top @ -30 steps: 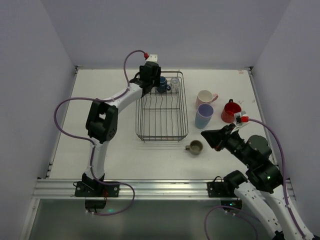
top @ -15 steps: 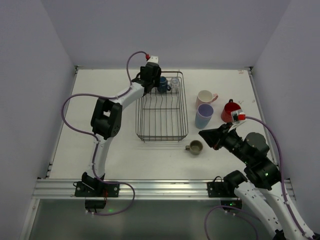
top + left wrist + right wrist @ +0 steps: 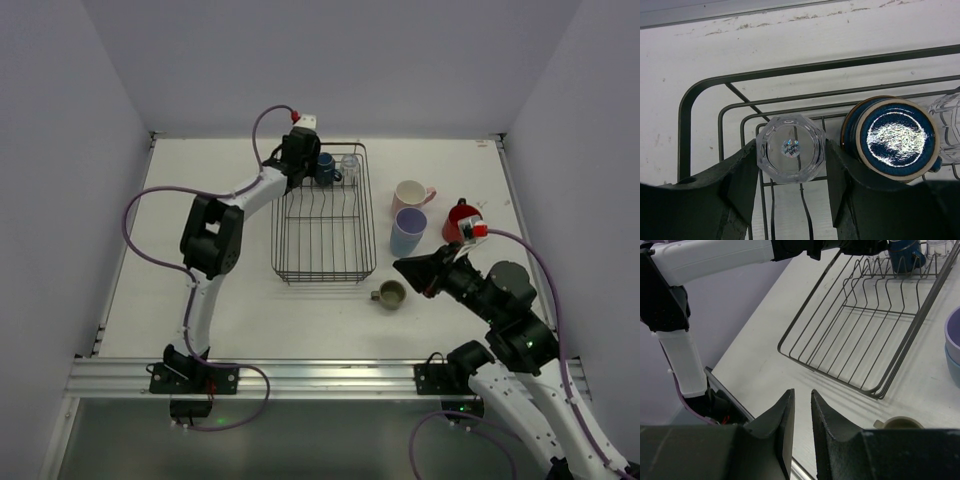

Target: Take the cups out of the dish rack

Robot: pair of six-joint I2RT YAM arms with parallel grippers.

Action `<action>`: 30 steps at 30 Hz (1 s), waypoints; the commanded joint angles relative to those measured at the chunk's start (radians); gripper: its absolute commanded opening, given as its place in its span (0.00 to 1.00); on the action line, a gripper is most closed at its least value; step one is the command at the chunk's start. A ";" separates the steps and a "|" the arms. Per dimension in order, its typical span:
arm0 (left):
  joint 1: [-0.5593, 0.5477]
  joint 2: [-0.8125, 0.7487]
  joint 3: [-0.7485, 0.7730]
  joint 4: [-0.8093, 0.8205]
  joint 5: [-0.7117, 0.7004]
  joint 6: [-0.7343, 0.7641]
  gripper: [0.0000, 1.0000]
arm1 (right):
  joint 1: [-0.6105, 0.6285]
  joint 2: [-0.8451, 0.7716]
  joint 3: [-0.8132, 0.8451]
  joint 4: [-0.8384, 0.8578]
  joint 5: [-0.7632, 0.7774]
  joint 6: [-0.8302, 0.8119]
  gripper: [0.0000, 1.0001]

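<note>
The dish rack (image 3: 325,279) stands mid-table. At its far left corner, my left gripper (image 3: 302,160) is shut on a clear glass cup (image 3: 791,150), one finger pressed to each side. Just to the right stand a dark blue cup (image 3: 895,137) and a second clear glass (image 3: 947,125), both in the rack (image 3: 705,85). Right of the rack, on the table, are a pink mug (image 3: 410,193), a lavender cup stacked on a light blue one (image 3: 407,232), a red cup (image 3: 461,222) and an olive-green cup (image 3: 390,293). My right gripper (image 3: 801,391) hovers near the olive cup, barely open and empty.
The rack's near part (image 3: 812,365) holds only bare prongs. Walls close the table at the back and both sides. A metal rail (image 3: 320,375) runs along the near edge, with both arm bases on it.
My left gripper's fingers have closed onto the clear glass cup at the rack's far corner. The right arm has crept slightly to the left.
</note>
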 commanded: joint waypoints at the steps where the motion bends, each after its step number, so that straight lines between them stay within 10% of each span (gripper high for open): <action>1: 0.014 -0.106 -0.021 0.085 -0.001 0.031 0.11 | 0.004 0.016 -0.007 0.076 -0.041 0.021 0.23; 20: 0.006 -0.623 -0.303 0.183 0.343 -0.271 0.00 | 0.004 0.250 -0.048 0.643 -0.178 0.220 0.70; 30: -0.052 -1.120 -0.786 0.434 0.636 -0.670 0.00 | 0.015 0.315 -0.142 0.931 -0.190 0.402 0.75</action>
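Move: The left hand grips the top of the upturned clear glass, still in the rack's far left corner. The empty right hand, where the glass is heading, hangs about 40 cm back, 15 cm right and 18 cm higher. The blue mug stands roughly 9 cm right of the left hand, level with it, and the second glass some 16 cm right. From the right hand, the clear glass is 40 cm ahead, 16 cm left and about 22 cm below. Keeping its pinch on the glass, the left hand lifts it off the rack, slowly at first, then sweeps about 28 cm up and 21 cm back, rolling nearly 50 degrees and turning clockwise so the fingers swing round to the right. The right hand comes to meet it, some 8 cm left, up and forward, opening wide and rolling its left side up. ##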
